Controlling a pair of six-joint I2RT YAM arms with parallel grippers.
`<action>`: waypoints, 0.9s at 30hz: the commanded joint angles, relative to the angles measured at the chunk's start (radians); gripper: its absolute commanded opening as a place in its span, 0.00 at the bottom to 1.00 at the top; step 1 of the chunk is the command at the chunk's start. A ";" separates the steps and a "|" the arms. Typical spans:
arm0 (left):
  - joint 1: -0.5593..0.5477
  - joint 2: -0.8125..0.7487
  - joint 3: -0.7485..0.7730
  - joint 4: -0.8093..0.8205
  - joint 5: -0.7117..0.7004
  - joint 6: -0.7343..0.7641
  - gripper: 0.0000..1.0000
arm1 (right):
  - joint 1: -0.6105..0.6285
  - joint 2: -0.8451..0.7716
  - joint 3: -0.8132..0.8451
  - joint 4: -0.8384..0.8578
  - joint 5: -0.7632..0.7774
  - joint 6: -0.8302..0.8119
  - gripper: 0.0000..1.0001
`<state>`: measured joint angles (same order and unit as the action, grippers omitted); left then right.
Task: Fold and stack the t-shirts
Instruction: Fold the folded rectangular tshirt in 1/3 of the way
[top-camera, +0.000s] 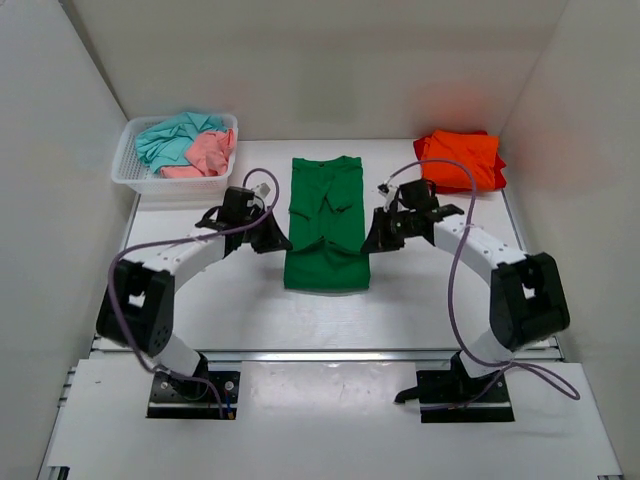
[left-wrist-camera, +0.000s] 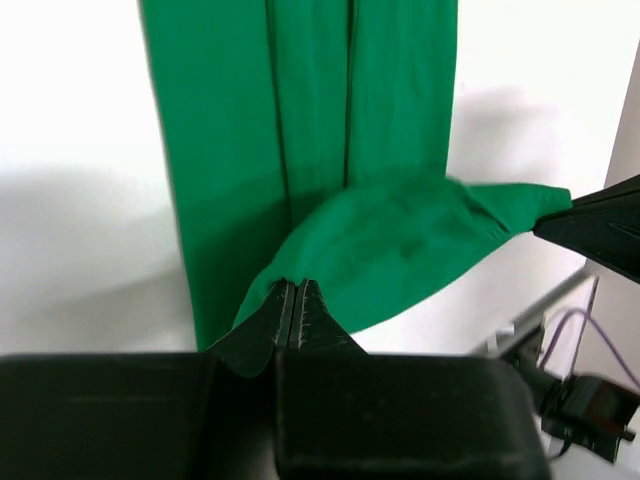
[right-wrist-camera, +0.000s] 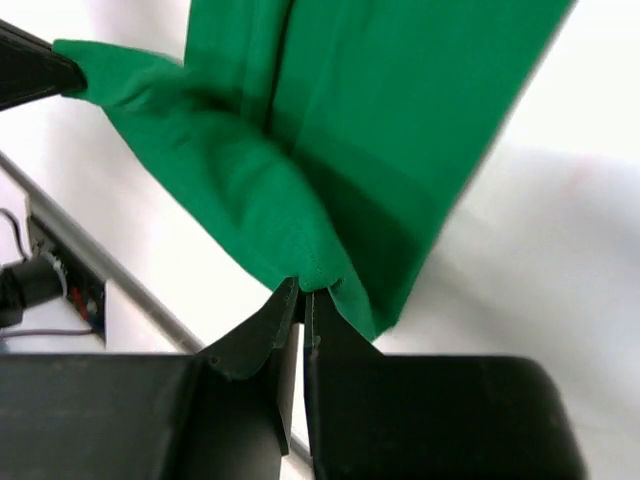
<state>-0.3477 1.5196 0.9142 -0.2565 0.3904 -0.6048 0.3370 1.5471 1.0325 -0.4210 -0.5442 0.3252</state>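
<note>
A green t-shirt (top-camera: 325, 200) lies lengthwise in the middle of the table, its sides folded in. Its near end is lifted off the table and doubled over. My left gripper (top-camera: 283, 243) is shut on the left corner of that end, and its tips (left-wrist-camera: 297, 285) pinch the green cloth (left-wrist-camera: 380, 240). My right gripper (top-camera: 370, 243) is shut on the right corner, and its tips (right-wrist-camera: 305, 290) hold the hem of the green cloth (right-wrist-camera: 260, 190). An orange t-shirt (top-camera: 462, 160) lies folded at the back right. Teal (top-camera: 170, 140) and pink (top-camera: 205, 155) t-shirts lie crumpled in the basket.
The white mesh basket (top-camera: 128, 170) stands at the back left corner. White walls close in the table on the left, back and right. Both arms reach inward from the near edge, with purple cables looping over them.
</note>
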 joint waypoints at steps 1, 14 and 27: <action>0.042 0.097 0.116 0.019 0.048 0.072 0.00 | -0.035 0.105 0.138 -0.016 -0.011 -0.093 0.00; 0.184 0.205 0.057 0.462 0.171 -0.080 0.58 | -0.101 0.187 0.140 0.269 0.185 0.003 0.54; -0.191 -0.214 -0.444 0.359 -0.436 -0.145 0.58 | 0.183 -0.220 -0.449 0.445 0.500 0.400 0.51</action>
<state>-0.4942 1.3739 0.5472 0.0776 0.1993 -0.6830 0.4786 1.3762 0.6353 -0.1017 -0.1608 0.5884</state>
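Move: The green t-shirt's lifted near hem is already pinched at its left corner by the left hand and at its right corner by the right. Each hand's laying spot on the shirt's middle lies about 8 cm ahead and 8 cm below. The new near fold's middle is some 8 cm back and 9 cm inward from each hand. The far edge's middle is about 23 cm ahead, also 9 cm inward, down on the table. The t-shirt's held hem is carried forward over the shirt by both hands together, about 10 cm and sinking 3 to 4 cm, while the fingers open roughly halfway and let go of the corners. Both empty hands part slightly outward, then draw back some 14 cm to the near fold's corners, ending lower, the right one turning about 15 degrees clockwise. ##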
